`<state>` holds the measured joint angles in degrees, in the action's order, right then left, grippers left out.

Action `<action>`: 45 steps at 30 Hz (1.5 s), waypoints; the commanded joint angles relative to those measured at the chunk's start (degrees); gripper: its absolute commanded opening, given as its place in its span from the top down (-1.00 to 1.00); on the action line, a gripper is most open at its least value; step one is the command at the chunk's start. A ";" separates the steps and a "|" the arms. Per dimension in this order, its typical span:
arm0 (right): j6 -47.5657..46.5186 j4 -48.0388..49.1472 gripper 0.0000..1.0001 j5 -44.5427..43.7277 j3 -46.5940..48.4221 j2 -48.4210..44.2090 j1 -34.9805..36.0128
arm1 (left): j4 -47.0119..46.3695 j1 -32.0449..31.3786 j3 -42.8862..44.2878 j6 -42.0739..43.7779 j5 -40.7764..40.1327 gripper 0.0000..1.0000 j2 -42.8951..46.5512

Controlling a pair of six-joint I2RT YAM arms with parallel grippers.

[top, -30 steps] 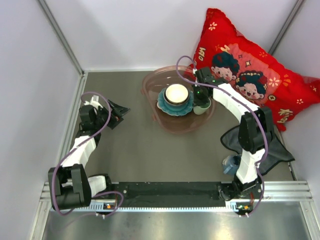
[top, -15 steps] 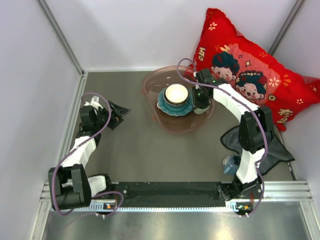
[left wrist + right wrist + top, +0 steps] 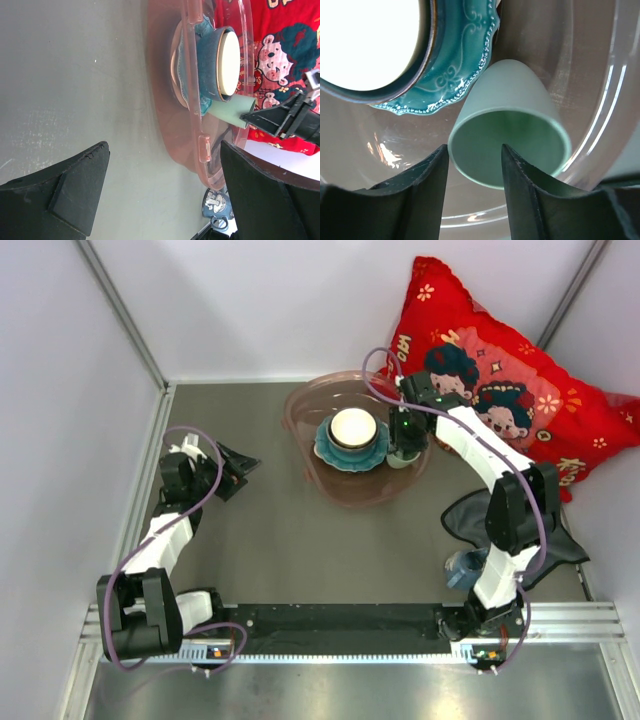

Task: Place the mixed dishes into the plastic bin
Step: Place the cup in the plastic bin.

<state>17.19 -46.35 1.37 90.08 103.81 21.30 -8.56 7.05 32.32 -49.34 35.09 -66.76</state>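
The plastic bin (image 3: 340, 485) is a pinkish translucent basin at the back middle of the table. Inside it a teal scalloped plate (image 3: 332, 456) carries a blue bowl with a cream-white inside (image 3: 352, 426). A pale green cup (image 3: 512, 125) lies tilted in the bin against the plate's edge (image 3: 455, 65), its mouth facing the right wrist camera. My right gripper (image 3: 405, 438) hovers over the cup, open, its fingers (image 3: 415, 195) straddling the cup's near rim without pressing it. My left gripper (image 3: 236, 466) stands wide open and empty, left of the bin (image 3: 200, 150). A small blue mug (image 3: 462, 568) stands by the right arm's base.
A red cartoon-print pillow (image 3: 500, 390) leans in the back right corner behind the bin. A dark grey cloth (image 3: 470, 518) lies at the right, partly under the right arm. Grey walls close in the left and right sides.
My right gripper's jaws have spread apart off the green cup's rim, and that arm has shifted a little to the right. The cup stays in the bin. The left arm is unmoved.
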 commanded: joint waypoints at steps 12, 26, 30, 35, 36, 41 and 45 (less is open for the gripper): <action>-0.58 -1.03 0.06 -2.24 4.23 -4.49 -0.47 | -2.43 -0.10 -1.03 0.65 0.06 -0.91 1.37; -0.93 -1.38 0.05 -5.58 4.05 -4.49 -1.26 | -2.87 -0.11 -1.11 0.30 0.15 -0.91 0.93; -1.46 -2.17 0.05 -8.92 4.31 -3.70 -2.31 | -2.87 -0.02 -1.20 0.30 0.24 -0.91 0.93; -1.72 -1.03 0.05 -8.31 3.78 -2.91 -4.24 | -2.87 -0.10 -1.20 0.39 0.24 -0.91 0.76; -1.72 -0.76 0.05 -8.22 3.78 -2.82 -4.60 | -2.87 -0.02 -1.20 0.39 0.24 -0.91 0.76; -2.51 -0.50 0.05 -7.96 5.36 -0.55 -6.00 | -2.17 -0.02 -1.38 0.74 -0.02 -0.91 1.19; -3.30 -0.67 0.05 -8.31 6.86 1.39 -6.53 | -1.90 -0.02 -1.55 0.83 -0.29 -0.91 1.55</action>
<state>15.40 -47.81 -6.00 93.38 103.24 15.49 -8.95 7.05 31.55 -49.34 35.07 -66.74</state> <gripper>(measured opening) 0.477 0.958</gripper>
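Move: The right hand's half-open fingers are at the rim of the green cup standing in the bin, one outside its left wall and one in its mouth; the cup's middle is about 2 cm to the right, 1 cm ahead and 4 cm below. The cream bowl on the stack is some 9 cm left and 3 cm ahead, slightly lower; the red pillow's middle is roughly 20 cm right and 13 cm ahead. From the left hand the cup lies about 30 cm right, 4 cm ahead and lower. Already letting go, the right fingers come free of the cup's rim, rising about 2.5 cm straight up and then pausing. The hand next swings some 6 cm to the right and 3 cm forward, across the cup's mouth to the bin's right edge, turning slightly clockwise with its left side dipping a little; the fingers stay half open. ##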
